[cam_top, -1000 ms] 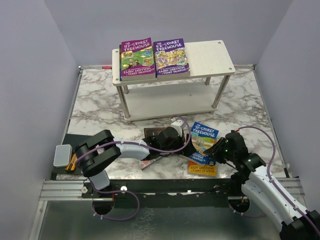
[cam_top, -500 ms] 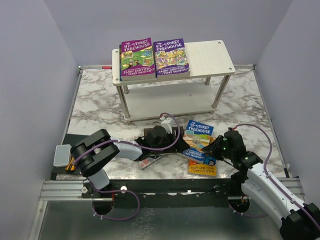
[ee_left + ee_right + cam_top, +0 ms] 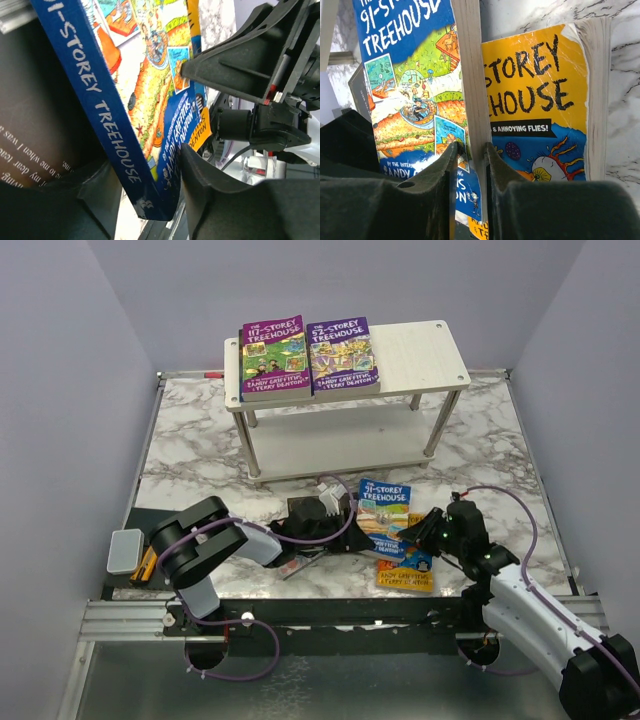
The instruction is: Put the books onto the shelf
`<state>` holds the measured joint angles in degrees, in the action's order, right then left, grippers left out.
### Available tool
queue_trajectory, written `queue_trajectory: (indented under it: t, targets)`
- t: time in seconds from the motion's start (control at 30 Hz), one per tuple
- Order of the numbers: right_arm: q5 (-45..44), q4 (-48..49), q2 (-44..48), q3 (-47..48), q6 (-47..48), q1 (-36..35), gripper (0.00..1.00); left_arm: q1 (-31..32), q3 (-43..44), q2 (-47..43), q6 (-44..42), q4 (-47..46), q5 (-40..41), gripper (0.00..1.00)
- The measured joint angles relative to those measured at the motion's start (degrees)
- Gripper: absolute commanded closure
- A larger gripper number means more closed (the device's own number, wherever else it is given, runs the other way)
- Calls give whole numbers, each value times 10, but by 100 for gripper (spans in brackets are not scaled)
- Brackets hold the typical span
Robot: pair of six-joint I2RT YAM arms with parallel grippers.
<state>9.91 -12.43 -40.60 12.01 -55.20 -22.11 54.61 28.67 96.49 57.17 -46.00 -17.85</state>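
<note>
A blue "91-Storey Treehouse" book [image 3: 383,512] stands tilted up off the table, in front of the white shelf [image 3: 425,352]. My right gripper [image 3: 428,530] [image 3: 471,150] is shut on its page edge near the lower corner. The jaws of my left gripper [image 3: 342,520] [image 3: 145,167] straddle the spine's lower corner, open. One finger [image 3: 200,170] touches the cover; a small gap shows on the other side. Beneath lies an orange book [image 3: 405,576] [image 3: 540,100]. A dark brown book [image 3: 303,508] [image 3: 40,110] lies flat under the left wrist. Two purple books [image 3: 272,358] [image 3: 342,355] lie on the shelf's top tier.
A small grey case [image 3: 125,550] sits at the table's left front edge. The shelf's right third [image 3: 430,345] and its lower tier [image 3: 340,450] hold nothing. Purple cables loop from both wrists. Grey walls stand close on either side.
The blue book has been raised and shifted left toward the left gripper. The left gripper's jaws have narrowed around its spine. The right gripper has tightened on the page edge.
</note>
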Motion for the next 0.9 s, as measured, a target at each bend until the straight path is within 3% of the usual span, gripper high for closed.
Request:
queue_trajectory:
  t: [0.23,0.3,0.43,0.63,0.9]
  targets:
    - [3,2,5,-2,7,0,87,-1,-9,7,31,-7,-13,79]
    - [5,1,10,-3,8,0,86,-3,-10,7,37,-9,-14,99]
    - [8,-6,28,-8,8,0,73,-3,-12,7,42,-11,-18,100]
    - [14,-54,73,-9,11,-1,45,-2,-15,-13,50,-10,-33,100]
    - [32,-134,155,4,10,-1,34,-1,-47,-101,78,-2,-35,100]
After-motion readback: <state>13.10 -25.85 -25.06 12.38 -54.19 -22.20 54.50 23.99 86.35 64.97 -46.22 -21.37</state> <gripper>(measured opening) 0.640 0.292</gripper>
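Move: The 91-Storey Treehouse book has its middle about 6 cm ahead and 5 cm right of the left gripper, whose open fingers straddle the spine near its lower end. From the right gripper, which pinches the page edge, it lies about 4 cm ahead and 5 cm left. The 130-Storey book is some 3 cm right and 1 cm back of that gripper, 4 cm lower; the black book lies 5 cm ahead and 8 cm left of the left gripper, 4 cm lower. Close the left fingers on the spine of the 91-Storey book while the right gripper keeps the page edge steady; then raise the left gripper about 5 cm, drawing it back some 2 cm and tipping its fingers slightly upward. As the lift starts, open the right fingers wide to let go of the pages and pull that hand back roughly 3 cm and up 2. ##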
